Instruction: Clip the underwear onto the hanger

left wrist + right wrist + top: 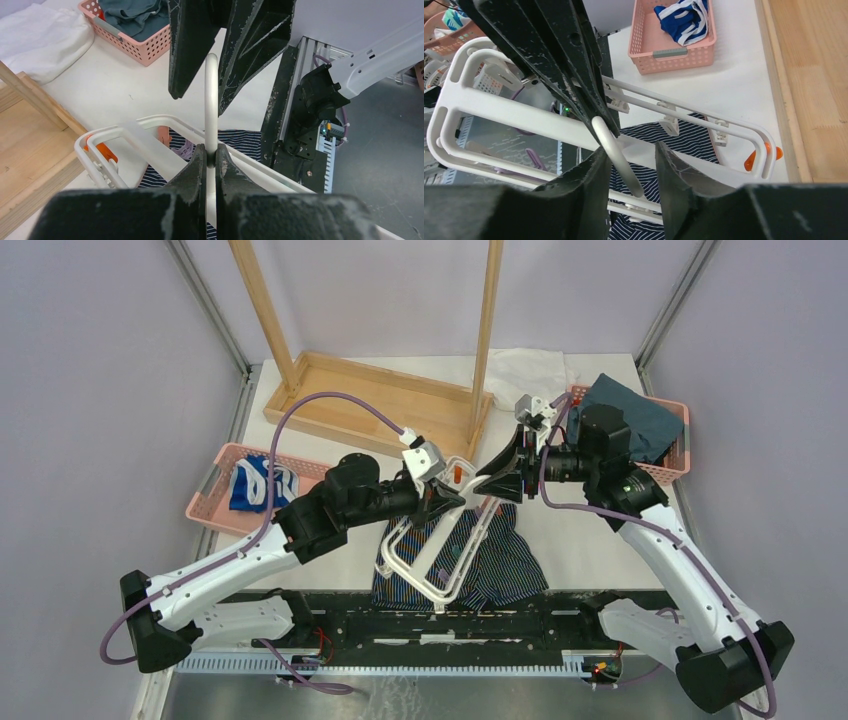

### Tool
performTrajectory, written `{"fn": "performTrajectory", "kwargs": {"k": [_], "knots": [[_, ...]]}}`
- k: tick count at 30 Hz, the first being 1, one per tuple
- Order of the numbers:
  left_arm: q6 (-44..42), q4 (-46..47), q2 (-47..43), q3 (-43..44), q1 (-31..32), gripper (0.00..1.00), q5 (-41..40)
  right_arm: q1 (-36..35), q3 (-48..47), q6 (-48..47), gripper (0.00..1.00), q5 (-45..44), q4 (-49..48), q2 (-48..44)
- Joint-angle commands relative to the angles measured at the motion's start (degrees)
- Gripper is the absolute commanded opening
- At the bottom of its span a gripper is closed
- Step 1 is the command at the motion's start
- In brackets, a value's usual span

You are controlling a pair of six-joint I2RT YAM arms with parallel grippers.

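The white hanger (470,548) hangs tilted above the table between both arms. My left gripper (455,498) is shut on the stem of its hook (211,100), pinched between the fingertips in the left wrist view (211,152). My right gripper (490,480) faces it from the right. Its jaws stand open around the hook's curved end (614,150), which lies against one finger with a gap to the other. The underwear (500,565), dark navy with pinstripes, lies flat on the table under the frame (684,135). An orange clip (750,159) dangles at one end of the frame.
A wooden rack's base (380,405) and posts stand behind. At the left, a pink basket (215,495) holds a blue-and-white garment (258,483). Another pink basket (678,455) at the right holds teal cloth (640,420). White cloth (530,370) lies at the back.
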State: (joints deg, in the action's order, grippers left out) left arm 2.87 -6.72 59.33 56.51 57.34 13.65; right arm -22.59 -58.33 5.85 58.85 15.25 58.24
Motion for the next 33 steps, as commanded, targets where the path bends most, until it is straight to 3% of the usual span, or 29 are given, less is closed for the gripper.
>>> {"fn": "performTrajectory", "kwargs": {"k": [1, 4, 9, 18, 20, 24, 33], "knots": [[-1.21, 7.07, -1.39, 3.18, 0.23, 0.03, 0.71, -0.66, -3.44, -1.51, 0.41, -0.32, -2.03, -0.56], [-1.05, 7.23, -1.69, 2.83, 0.24, 0.03, 0.33, -0.76, -3.41, -1.63, 0.32, -0.47, -2.11, -0.83], [-0.53, 7.38, -2.11, 2.64, 0.23, 0.12, -0.95, -0.74, -4.14, -1.43, 0.01, -1.01, -1.91, -1.53], [-0.01, 6.49, -3.80, 6.11, 0.27, 0.53, -6.14, -0.81, -6.25, -1.74, 0.00, -9.30, -0.28, -5.02], [-0.53, 5.07, -4.00, 8.33, 0.23, 0.66, -7.40, -0.79, -7.07, -2.33, 0.00, -12.52, 1.59, -5.17], [-1.20, 2.36, -5.53, 10.83, 0.22, 0.71, -11.72, -0.78, -8.07, -2.14, 0.00, -18.88, 4.04, -5.26], [-2.79, -2.26, -15.65, 4.78, 0.23, 0.83, -27.09, -0.77, -13.80, 0.62, 0.00, -36.94, 11.12, -2.13]]}}
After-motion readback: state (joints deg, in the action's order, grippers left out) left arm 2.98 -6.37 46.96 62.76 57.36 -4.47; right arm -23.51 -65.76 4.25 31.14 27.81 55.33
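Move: The hook of the hanger is already in the left hand's shut fingers. It also stands between the right hand's half-open fingers, barely 1 cm to that hand's left and level with it. The hanger frame's middle lies about 8 cm back, 6 cm left and 8 cm below the right hand. The underwear is spread on the table some 10 cm back, 5 cm left and 25 cm below. The right fingers close on the hook and pinch it while the left hand still grips. The left hand then lets go, opening wide, and leaves about 12 cm up and 8 cm left, fingertips tilting up. Keeping its hold, the right hand rises slightly, then carries the hanger some 5 cm forward and 4 cm right, turning roughly 25 degrees clockwise. ##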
